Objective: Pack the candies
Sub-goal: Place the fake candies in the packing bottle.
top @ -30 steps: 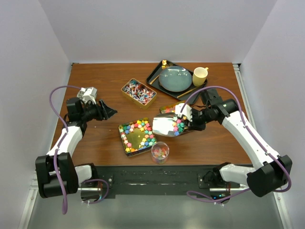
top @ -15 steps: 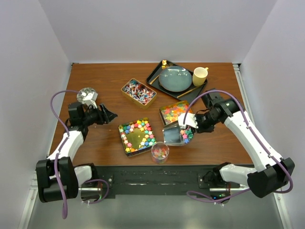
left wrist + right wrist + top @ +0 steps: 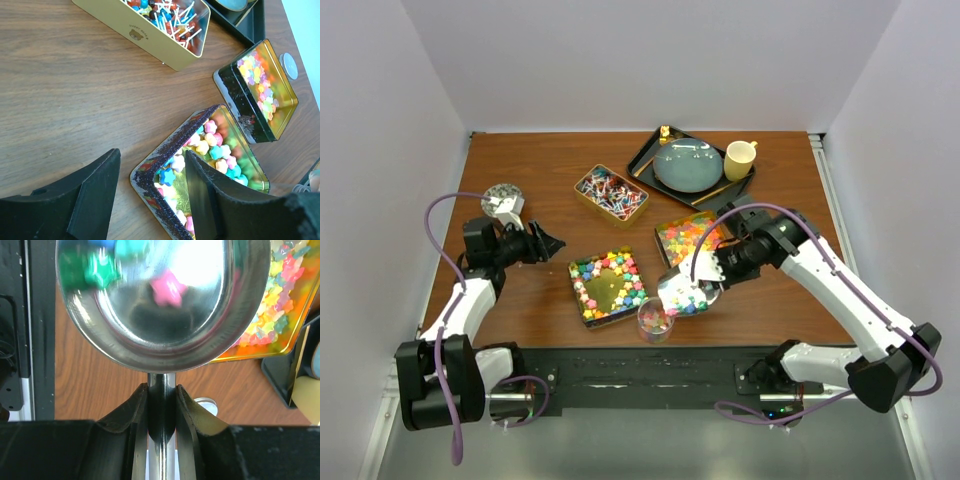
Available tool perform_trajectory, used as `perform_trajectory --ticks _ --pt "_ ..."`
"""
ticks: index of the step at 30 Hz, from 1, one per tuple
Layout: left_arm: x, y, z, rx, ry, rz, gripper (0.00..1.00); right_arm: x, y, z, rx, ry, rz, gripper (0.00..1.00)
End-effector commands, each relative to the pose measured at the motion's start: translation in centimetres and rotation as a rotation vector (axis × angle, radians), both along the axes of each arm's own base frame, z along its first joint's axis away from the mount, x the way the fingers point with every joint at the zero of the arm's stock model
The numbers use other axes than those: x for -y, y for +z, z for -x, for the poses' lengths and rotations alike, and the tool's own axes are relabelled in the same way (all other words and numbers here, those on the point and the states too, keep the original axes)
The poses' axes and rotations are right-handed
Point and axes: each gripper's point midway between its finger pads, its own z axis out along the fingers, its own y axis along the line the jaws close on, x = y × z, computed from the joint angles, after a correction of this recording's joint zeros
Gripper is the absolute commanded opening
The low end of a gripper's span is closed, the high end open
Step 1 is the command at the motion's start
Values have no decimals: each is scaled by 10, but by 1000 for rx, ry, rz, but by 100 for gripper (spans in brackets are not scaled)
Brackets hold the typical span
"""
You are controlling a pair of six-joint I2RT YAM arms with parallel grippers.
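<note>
Multicoloured star-shaped candies (image 3: 620, 265) fill a gold tin (image 3: 582, 290) at the table's front middle. Orange-yellow-pink gummies (image 3: 685, 235) lie in a second tin, lollipops in a third. My right gripper (image 3: 716, 268) is shut on the handle (image 3: 161, 405) of a metal scoop (image 3: 682, 291). The scoop carries a few star candies (image 3: 167, 292) and hangs tilted just above and right of the small glass jar (image 3: 655, 320). My left gripper (image 3: 548, 243) is open and empty, over the bare wood left of the star-candy tin (image 3: 150, 177).
A black tray (image 3: 645, 158) at the back holds a blue plate (image 3: 688, 165); a yellow cup (image 3: 740, 160) stands beside the plate. A round metal lid (image 3: 205, 405) lies on the wood near the gummy tin (image 3: 280, 342). The table's front edge runs close to the jar.
My right arm has carried the loaded scoop a little way from beside the star-candy tin toward the front, to the jar, and tipped it. The left arm barely shifted.
</note>
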Motion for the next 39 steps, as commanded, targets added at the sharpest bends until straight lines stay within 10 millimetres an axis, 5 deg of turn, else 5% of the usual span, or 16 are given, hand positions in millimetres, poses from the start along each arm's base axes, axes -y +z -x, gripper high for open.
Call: perform_trajectory --ticks 1,15,22,26,29,36,39 --pt "0 9 -3 56 5 -4 59 -3 18 -16 90 -30 12 0" --pt "4 4 1 22 11 0 59 -4 39 -11 181 78 143 0" --pt "17 -9 25 -115 41 67 59 -33 73 -36 206 -41 54 0" --pt "16 -22 37 -226 113 120 59 -56 72 -60 177 -116 52 0" --pt "6 -36 40 -303 204 122 51 -75 63 -73 100 -170 85 0" --pt "-4 -66 58 -466 325 124 6 -103 34 -69 50 -69 235 0" --pt "-3 -81 67 -536 348 136 3 -108 20 -60 22 -27 311 0"
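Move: The right hand holds the scoop, star candies still in it, with the bottle about 15 cm to the hand's left, 6 cm back and some 13 cm below. The star-candy tin, next on its way, lies roughly 26 cm left, 1 cm ahead and 16 cm down; the gummy tin is about 10 cm ahead and 7 cm left, equally low. From the half-open left hand, the star-candy tin is some 9 cm back, 14 cm right and 9 cm down. Keeping its grip on the scoop handle, the right hand tilts the scoop slightly further at the bottle while easing upward, then lifts about 7 cm and swings forward and left, some 17 cm in all, sinking again over the star-candy tin. Late on, the left hand drops about 6 cm and draws back 5 cm towards that tin, tipping down some 25 degrees as its empty fingers shut. ##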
